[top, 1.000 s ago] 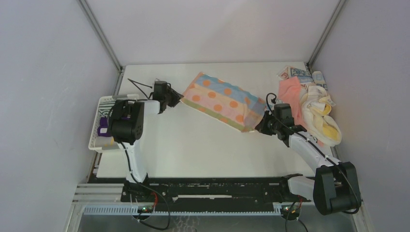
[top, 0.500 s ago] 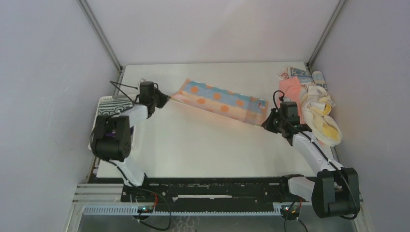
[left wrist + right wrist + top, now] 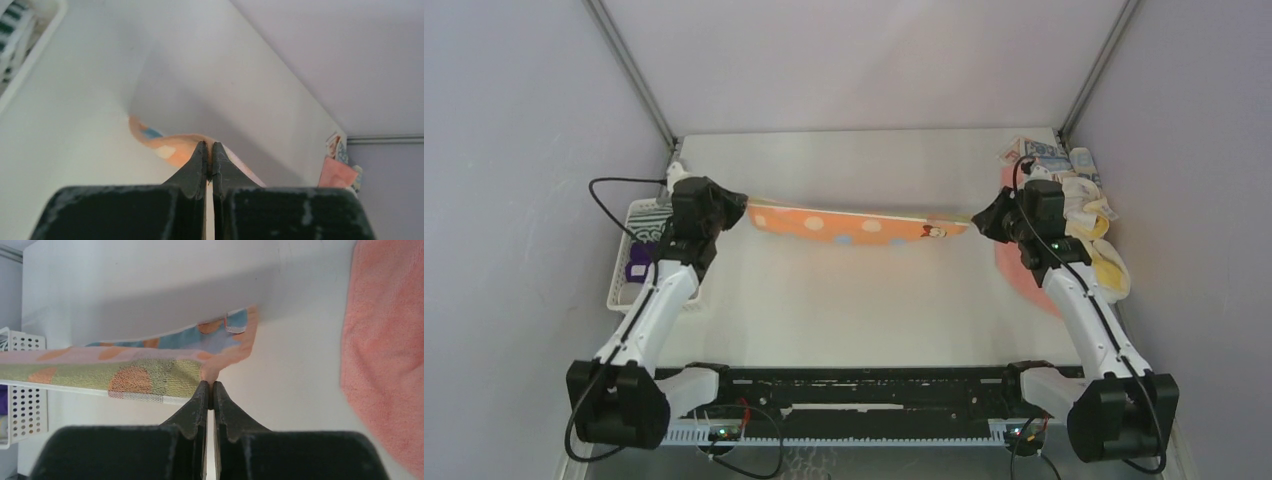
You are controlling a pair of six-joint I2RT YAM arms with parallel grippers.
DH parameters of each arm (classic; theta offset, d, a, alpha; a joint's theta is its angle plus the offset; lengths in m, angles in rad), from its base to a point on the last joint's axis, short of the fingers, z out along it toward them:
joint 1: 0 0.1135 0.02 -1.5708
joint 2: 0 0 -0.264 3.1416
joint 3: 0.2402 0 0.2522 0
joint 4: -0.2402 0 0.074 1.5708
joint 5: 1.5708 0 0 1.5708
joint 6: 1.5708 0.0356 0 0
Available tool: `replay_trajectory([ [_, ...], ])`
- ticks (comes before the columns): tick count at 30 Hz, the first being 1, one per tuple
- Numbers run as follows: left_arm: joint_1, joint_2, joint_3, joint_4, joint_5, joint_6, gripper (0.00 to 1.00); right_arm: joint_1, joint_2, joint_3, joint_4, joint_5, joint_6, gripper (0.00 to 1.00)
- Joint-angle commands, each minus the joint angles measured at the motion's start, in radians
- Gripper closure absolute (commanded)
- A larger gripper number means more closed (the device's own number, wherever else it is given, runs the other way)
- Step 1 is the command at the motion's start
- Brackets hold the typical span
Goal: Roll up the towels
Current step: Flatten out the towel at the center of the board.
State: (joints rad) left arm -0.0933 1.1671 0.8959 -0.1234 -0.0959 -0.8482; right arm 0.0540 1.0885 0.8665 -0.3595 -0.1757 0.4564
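Observation:
A towel, orange with pale and blue dots on one side and striped pink, blue and green with orange dots on the other, hangs stretched in the air between my two grippers, above the white table [image 3: 844, 310]. My left gripper [image 3: 742, 207] is shut on its left corner; the left wrist view shows the towel [image 3: 170, 147] pinched at the fingertips of the left gripper [image 3: 209, 146]. My right gripper [image 3: 977, 218] is shut on the right corner, and the right wrist view shows the towel [image 3: 150, 372] running left from the right gripper [image 3: 210, 385]. A salmon-pink towel [image 3: 1024, 275] lies flat at the right; in the right wrist view the pink towel [image 3: 385, 355] fills the right side.
A pile of towels, cream-yellow [image 3: 1092, 240] and blue-printed [image 3: 1044, 152], sits at the back right corner. A white slotted basket [image 3: 636, 262] stands at the left edge, holding a purple towel [image 3: 636, 270] and a striped one [image 3: 646, 228]. Grey walls close the table in.
The left gripper has shut on the towel's left corner. Both arms have swung outward and lifted, pulling the towel from a slack diagonal drape into a taut, edge-on band.

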Motion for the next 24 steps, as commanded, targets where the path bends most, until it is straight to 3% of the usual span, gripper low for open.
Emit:
replay_trajectory([
  [1,0.010,-0.210,-0.061,-0.125,-0.094,0.065,1.00,-0.015,-0.107,0.055,-0.074,0.018,-0.016,1.00],
  [9,0.010,-0.606,-0.082,-0.449,-0.088,0.117,1.00,-0.016,-0.375,0.083,-0.284,-0.021,-0.024,1.00],
  [14,0.011,-0.769,-0.076,-0.598,-0.066,0.119,1.00,-0.016,-0.494,0.101,-0.399,-0.018,-0.025,1.00],
  [19,0.010,-0.787,-0.159,-0.596,-0.042,0.097,1.00,-0.015,-0.492,0.083,-0.430,0.006,-0.013,1.00],
  [24,0.010,-0.618,-0.273,-0.380,-0.030,0.060,1.00,-0.017,-0.354,0.010,-0.282,0.049,0.031,1.00],
])
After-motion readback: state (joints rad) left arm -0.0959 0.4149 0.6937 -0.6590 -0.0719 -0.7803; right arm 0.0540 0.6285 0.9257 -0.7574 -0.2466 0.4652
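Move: Between the raised hands hangs the orange-dotted towel, a corner in each. The board's centre, where it is to lie, is about 22 cm to the left hand's right, 3 cm nearer the robot and 21 cm below. From the right hand that centre is some 25 cm left, 3 cm ahead and 17 cm down. The white basket lies roughly 21 cm left of the left hand and 6 cm back; the salmon towel, 13 cm right of the right hand and 6 cm ahead. Swinging the towel back towards the robot, both hands keep their corners pinched: the left draws back about 18 cm, the right about 12. Both rise on the way, tipping their fingertips up 10 degrees or so, then sink and begin to ease forward; the left drops back to its starting height, the right stays some 7 cm higher than it began. ##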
